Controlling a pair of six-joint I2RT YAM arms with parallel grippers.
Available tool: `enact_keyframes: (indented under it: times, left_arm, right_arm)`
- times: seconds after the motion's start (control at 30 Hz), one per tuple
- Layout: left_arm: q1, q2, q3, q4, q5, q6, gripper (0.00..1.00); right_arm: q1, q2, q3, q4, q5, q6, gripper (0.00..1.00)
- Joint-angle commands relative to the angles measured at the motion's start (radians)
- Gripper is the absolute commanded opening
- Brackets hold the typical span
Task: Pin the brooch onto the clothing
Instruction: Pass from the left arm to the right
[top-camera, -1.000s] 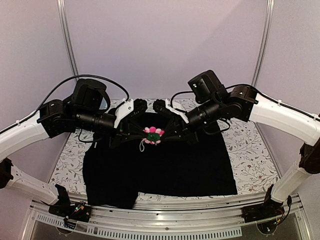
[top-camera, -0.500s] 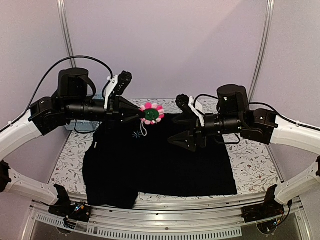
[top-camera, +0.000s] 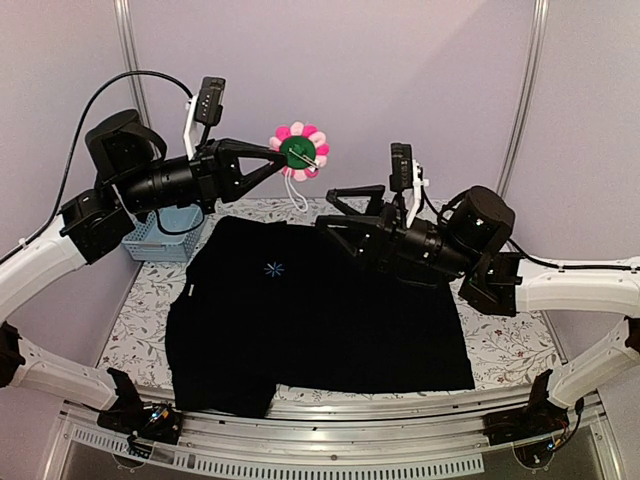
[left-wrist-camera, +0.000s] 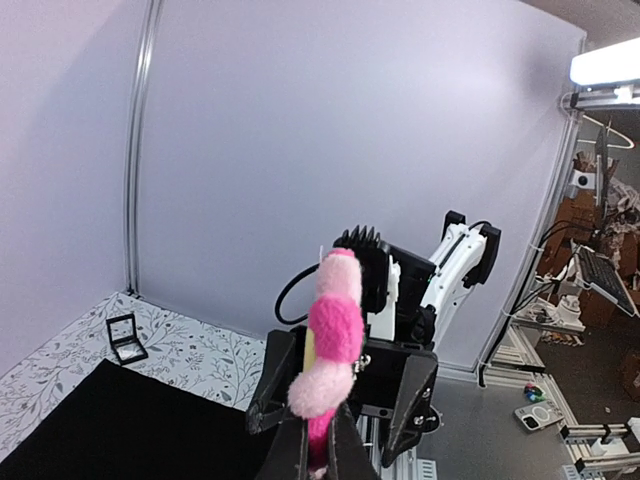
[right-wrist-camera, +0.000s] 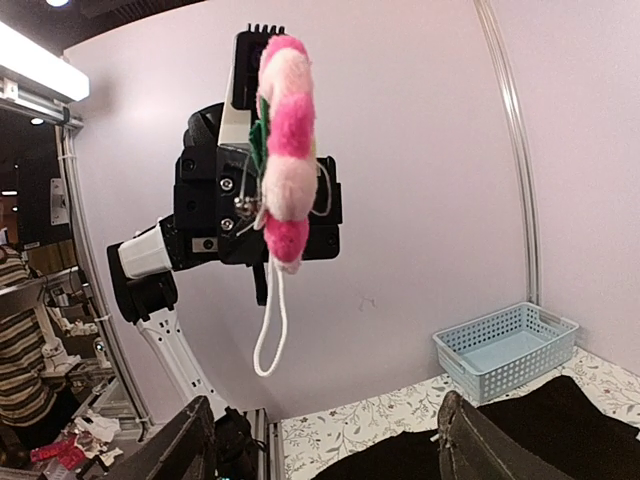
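Observation:
The brooch, a ring of pink petals round a green centre with a white cord loop, hangs high above the table. My left gripper is shut on its left edge. In the left wrist view the brooch stands edge-on between the closed tips of that gripper. My right gripper is open and empty, to the right of the brooch and a little lower, facing it. From the right wrist, the brooch and its cord hang well above the right gripper. The clothing, a black shirt with a blue star emblem, lies flat on the table.
A light-blue basket sits at the back left beside the shirt and also shows as the basket in the right wrist view. A small black stand is on the patterned tabletop behind the shirt.
The right gripper opened, let go of the brooch and rose. The left gripper lifted the brooch higher in the air.

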Motion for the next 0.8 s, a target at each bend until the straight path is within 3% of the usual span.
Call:
enact_keyframes:
  times: [0.0,0.17,0.77]
  left_arm:
    - [0.007,-0.001,-0.022,0.051,0.024,-0.044,0.0]
    - [-0.004,-0.007,-0.05,0.075,0.038,-0.053,0.0]
    - [-0.029,0.011,-0.025,0.062,0.045,-0.05,0.0]
  right_arm:
    - [0.01,0.072,0.04,0.176,-0.024,0.095,0.7]
    - [0.009,0.107,0.06,0.28,-0.021,0.09,0.58]
    - [0.01,0.182,0.151,0.27,-0.06,0.048,0.3]
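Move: The flower brooch is already pinched in the left fingers, its middle about 3 cm right of that hand, level fore and aft and 1 cm higher. From the right hand, the brooch is level fore and aft, some 5 cm left and 7 cm above. The brooch's white cord loop hangs level fore and aft, about 5 cm to the right hand's left and 1 cm above it. Towards the brooch's lower right edge, held out nearly still by the left fingers, the right hand edges left about 2 cm and rises about 4 cm, most of the rise coming after the first shift left. Its fingertips tilt up some 10 degrees while the wide-open fingers close to less than half that gap; whether they touch the brooch yet can't be told. ##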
